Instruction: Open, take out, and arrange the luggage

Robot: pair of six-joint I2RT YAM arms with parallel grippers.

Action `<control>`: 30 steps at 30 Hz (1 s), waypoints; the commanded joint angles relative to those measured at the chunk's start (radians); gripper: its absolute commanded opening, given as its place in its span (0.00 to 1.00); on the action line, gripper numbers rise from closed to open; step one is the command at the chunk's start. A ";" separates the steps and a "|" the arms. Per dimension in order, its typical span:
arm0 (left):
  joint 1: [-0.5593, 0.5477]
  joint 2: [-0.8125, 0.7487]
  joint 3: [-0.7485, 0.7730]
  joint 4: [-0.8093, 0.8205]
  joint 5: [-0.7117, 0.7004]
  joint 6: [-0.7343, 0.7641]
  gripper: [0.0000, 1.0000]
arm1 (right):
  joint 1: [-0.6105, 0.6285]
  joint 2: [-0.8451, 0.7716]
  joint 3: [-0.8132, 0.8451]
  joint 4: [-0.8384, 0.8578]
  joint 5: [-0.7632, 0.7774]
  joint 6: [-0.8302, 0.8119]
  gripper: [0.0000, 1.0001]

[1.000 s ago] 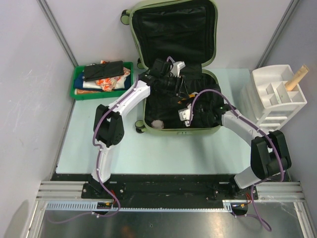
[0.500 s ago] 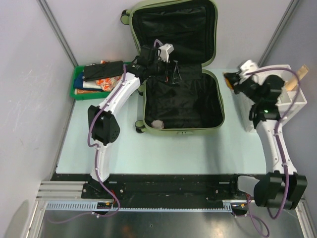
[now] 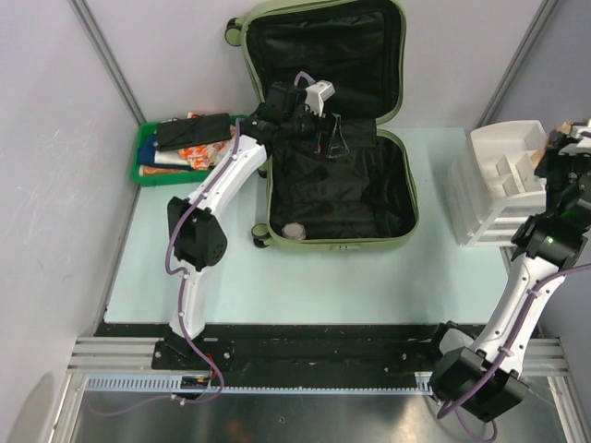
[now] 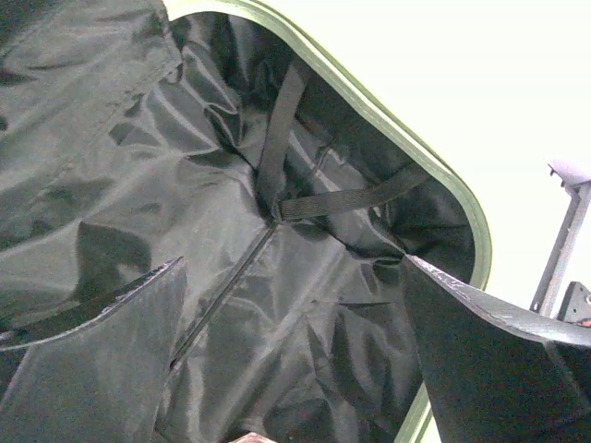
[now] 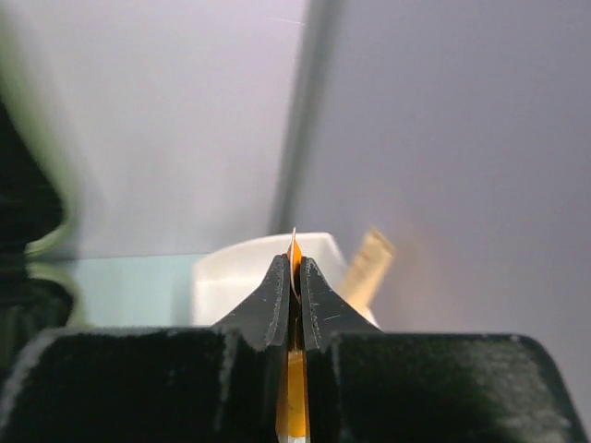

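Observation:
The luggage (image 3: 397, 198) lies open on the table, its lid leaning on the back wall, black lining showing in both halves. My left gripper (image 3: 331, 138) hovers at the hinge end of the lower half, open and holding nothing. In the left wrist view its gripper (image 4: 291, 369) spreads wide over the lining and crossed straps (image 4: 319, 203). My right gripper (image 3: 559, 138) is at the far right over the white organizer (image 3: 494, 198). In the right wrist view this gripper (image 5: 294, 277) is shut on a thin orange flat item (image 5: 295, 397).
A green tray (image 3: 146, 152) with folded black and printed clothes sits left of the luggage. A small round object (image 3: 294, 231) lies in the luggage's lower half near its front wall. A wooden stick (image 5: 369, 258) leans out of the organizer (image 5: 240, 272).
My right arm swung out of the luggage to the organizer at the far right, carrying the orange item. My left gripper opened wide and moved back toward the hinge.

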 commanded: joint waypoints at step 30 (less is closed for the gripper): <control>-0.025 -0.016 0.035 0.036 0.084 0.040 1.00 | -0.082 0.192 -0.159 0.450 0.572 0.239 0.00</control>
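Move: The right hand already holds the orange tube high over the front of the white rack it is bringing it to. The rack's middle is about 11 cm ahead, 2 cm left and some 22 cm below. The beige tube stuck in the rack is around 13 cm ahead, 5 cm right and 12 cm down; the open suitcase's middle lies about 40 cm left and 8 cm ahead. From the left hand the rack is about 39 cm right and 4 cm back, slightly lower. Keeping the orange tube pinched in shut fingers, the right hand swings about 14 cm to the right and out past the rack's right side, fast for the first third, then almost stopping before it creeps on. It also sinks some 6 cm overall, while the wrist turns clockwise about 30 degrees and rolls its left side up, so the fingers swing from the rack towards the grey right-hand wall. ##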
